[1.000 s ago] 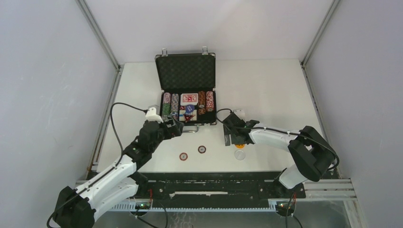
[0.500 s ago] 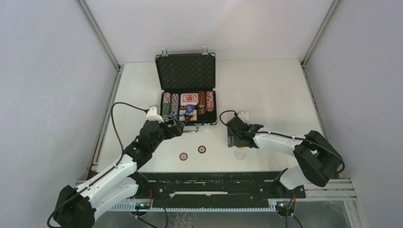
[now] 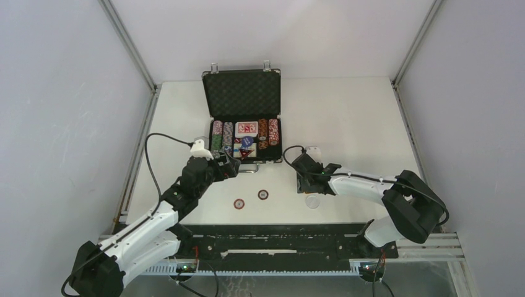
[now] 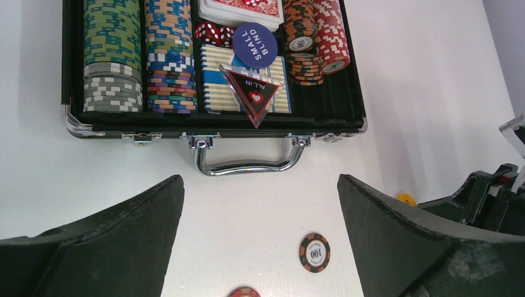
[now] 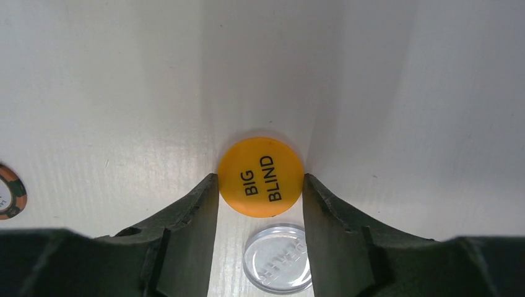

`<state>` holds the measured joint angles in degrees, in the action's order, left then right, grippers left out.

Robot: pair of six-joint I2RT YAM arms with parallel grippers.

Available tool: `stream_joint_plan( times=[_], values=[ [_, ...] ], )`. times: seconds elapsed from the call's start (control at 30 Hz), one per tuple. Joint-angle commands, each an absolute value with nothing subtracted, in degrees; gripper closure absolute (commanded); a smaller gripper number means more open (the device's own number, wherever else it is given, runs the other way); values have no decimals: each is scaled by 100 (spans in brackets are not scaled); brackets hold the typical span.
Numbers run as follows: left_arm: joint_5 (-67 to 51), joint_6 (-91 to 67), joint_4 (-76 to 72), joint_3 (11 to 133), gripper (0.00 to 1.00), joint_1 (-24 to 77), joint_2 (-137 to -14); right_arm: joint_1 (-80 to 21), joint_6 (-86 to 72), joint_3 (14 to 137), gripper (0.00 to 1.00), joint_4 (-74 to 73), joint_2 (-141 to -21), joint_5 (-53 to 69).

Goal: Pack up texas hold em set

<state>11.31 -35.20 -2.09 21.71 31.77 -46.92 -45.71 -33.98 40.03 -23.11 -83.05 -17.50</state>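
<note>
The black silver-edged case lies open at the table's middle back, with rows of striped chips, a red deck, red dice, a blue Small Blind button and a triangular All In button inside. My left gripper hovers open just in front of the case handle, nothing between its fingers. My right gripper is down on the table, its fingertips touching both sides of a yellow Big Blind button.
Two loose chips lie in front of the case, a "100" chip and a red one. A clear round dealer button lies flat near the right fingers, in front of the yellow one. The lid stands upright at the back.
My right gripper has narrowed its jaws around the yellow button. The left arm has not moved.
</note>
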Motion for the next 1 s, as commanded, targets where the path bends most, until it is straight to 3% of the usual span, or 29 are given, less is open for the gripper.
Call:
stream_joint_plan(
  times=[0.0,0.4,0.57,0.97],
  values=[
    [1052,-3591,-457,2100,2,3208,-4718,-4665,-3504,4049,48,-2210,-8238,-1571],
    [1088,-3579,-457,2096,2,3208,-4745,-4498,-2962,4909,46,-2505,-8099,-1620],
    [1163,-3571,-436,2109,2,3208,-4733,-4532,-2806,5214,27,-2525,-8437,-1445],
    [1118,-3560,-421,2101,1,3204,-4711,-5045,-3047,5322,22,-2555,-9440,-1226]
  ],
)
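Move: The orange big blind button is right at the right fingertips, with a finger against either side of its rim. The clear button sits about 5 cm back from the right hand and 1 cm to its right; the 100 chip lies roughly 16 cm left and 2 cm back. The striped card box in the open case is some 16 cm ahead and 24 cm left. From the left hand, the big blind is about 28 cm right, 5 cm back and 12 cm below. The orange big blind button is nipped a touch tighter by its rim, then the right hand rises about 5 cm while swinging forward and left towards the case. The fingers open wider near the top, and the hand drops back down almost as far, drawing back and farther left, 6 cm left in all, with a slight counter-clockwise turn, to straddle the button again with open fingers. ##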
